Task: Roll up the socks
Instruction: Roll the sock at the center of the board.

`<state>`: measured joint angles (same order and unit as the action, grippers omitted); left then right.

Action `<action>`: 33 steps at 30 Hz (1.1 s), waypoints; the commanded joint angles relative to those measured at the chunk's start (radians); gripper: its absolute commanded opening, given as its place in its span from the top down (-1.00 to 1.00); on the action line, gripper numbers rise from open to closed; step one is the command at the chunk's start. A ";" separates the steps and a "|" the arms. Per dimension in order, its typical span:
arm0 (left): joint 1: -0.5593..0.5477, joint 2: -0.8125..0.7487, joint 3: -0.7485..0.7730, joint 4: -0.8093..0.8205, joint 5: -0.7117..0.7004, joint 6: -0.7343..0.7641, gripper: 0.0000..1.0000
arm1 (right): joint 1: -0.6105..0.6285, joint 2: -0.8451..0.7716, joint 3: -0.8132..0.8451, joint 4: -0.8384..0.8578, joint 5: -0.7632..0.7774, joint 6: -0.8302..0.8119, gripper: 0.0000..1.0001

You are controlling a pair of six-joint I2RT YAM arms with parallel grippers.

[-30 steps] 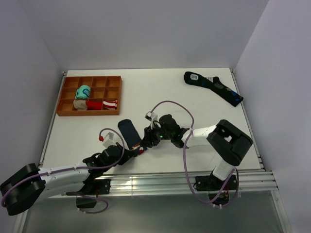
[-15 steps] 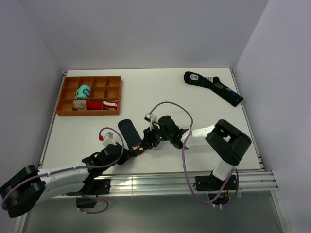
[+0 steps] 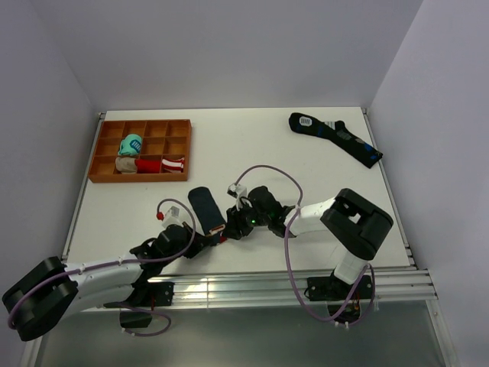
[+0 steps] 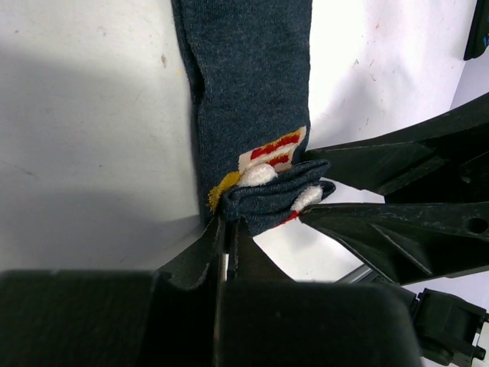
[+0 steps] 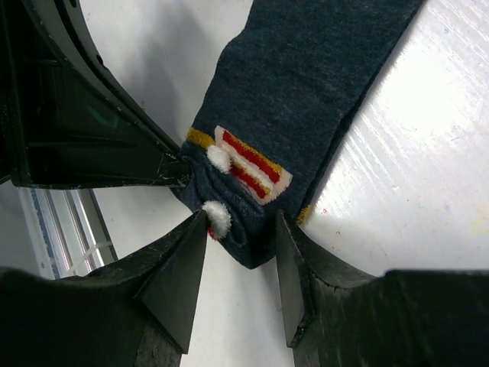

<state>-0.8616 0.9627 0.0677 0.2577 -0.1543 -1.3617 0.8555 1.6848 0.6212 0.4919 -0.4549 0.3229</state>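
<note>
The socks (image 3: 204,207) are a short dark navy pair lying flat near the table's front, with the red-white-yellow patch (image 5: 250,162) at the near end. That end is folded over into a small bunch. My left gripper (image 4: 228,223) is shut on the edge of the folded end, next to the yellow tuft. My right gripper (image 5: 241,233) comes in from the right. Its fingers (image 5: 182,264) stand on either side of the same fold and touch it on both sides. In the top view the two grippers (image 3: 223,233) meet at the socks' near end.
An orange divided tray (image 3: 181,145) stands at the back left. It holds a teal bundle (image 3: 131,144), a beige bundle (image 3: 125,164) and a red-white bundle (image 3: 166,164). A longer dark sock (image 3: 336,136) lies at the back right. The table's front rail (image 3: 252,287) is just in front of the grippers.
The right arm has crept slightly left and nearer, staying at the socks' folded end. The left gripper keeps its hold. The socks have barely shifted.
</note>
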 commanded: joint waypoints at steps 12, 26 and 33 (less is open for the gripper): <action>0.015 0.077 -0.082 -0.018 0.033 0.049 0.99 | 0.013 0.009 0.055 -0.088 0.033 0.045 0.74; 0.015 -0.241 -0.109 -0.141 -0.027 0.145 0.30 | -0.027 0.167 0.324 -0.599 0.028 0.142 0.89; 0.009 -0.337 -0.135 -0.106 -0.073 0.188 0.23 | -0.038 0.246 0.497 -0.860 0.030 0.113 0.89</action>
<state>-0.8497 0.6422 0.0525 0.1356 -0.1837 -1.2190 0.8284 1.8851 1.0683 -0.1722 -0.4786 0.4629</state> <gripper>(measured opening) 0.384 0.136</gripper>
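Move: The left hand is still shut on the left end of the navy sock's folded end; the middle of that fold lies about 2 cm to its right and 1 cm ahead, at about the same height. From the right hand, whose open fingers straddle the right part, it is roughly 2 cm left, level fore and aft and 1 cm lower. The sock's flat length is centred some 10 cm ahead and 2 cm left of the left hand; the compartment tray lies about 29 cm ahead and 23 cm left of it. The right hand closes its fingers on the right part of the fold while the left keeps its pinch, then, holding the cloth, rolls forward and tips its fingers more steeply down, some 25 degrees in all, easing about 1 cm each down, forward and left towards the sock's flat length. Once the right has closed, the left opens to well under half, lets go of the fold's left end and lifts about 4 cm up from the sock, its fingers tilting up some 10 degrees. ##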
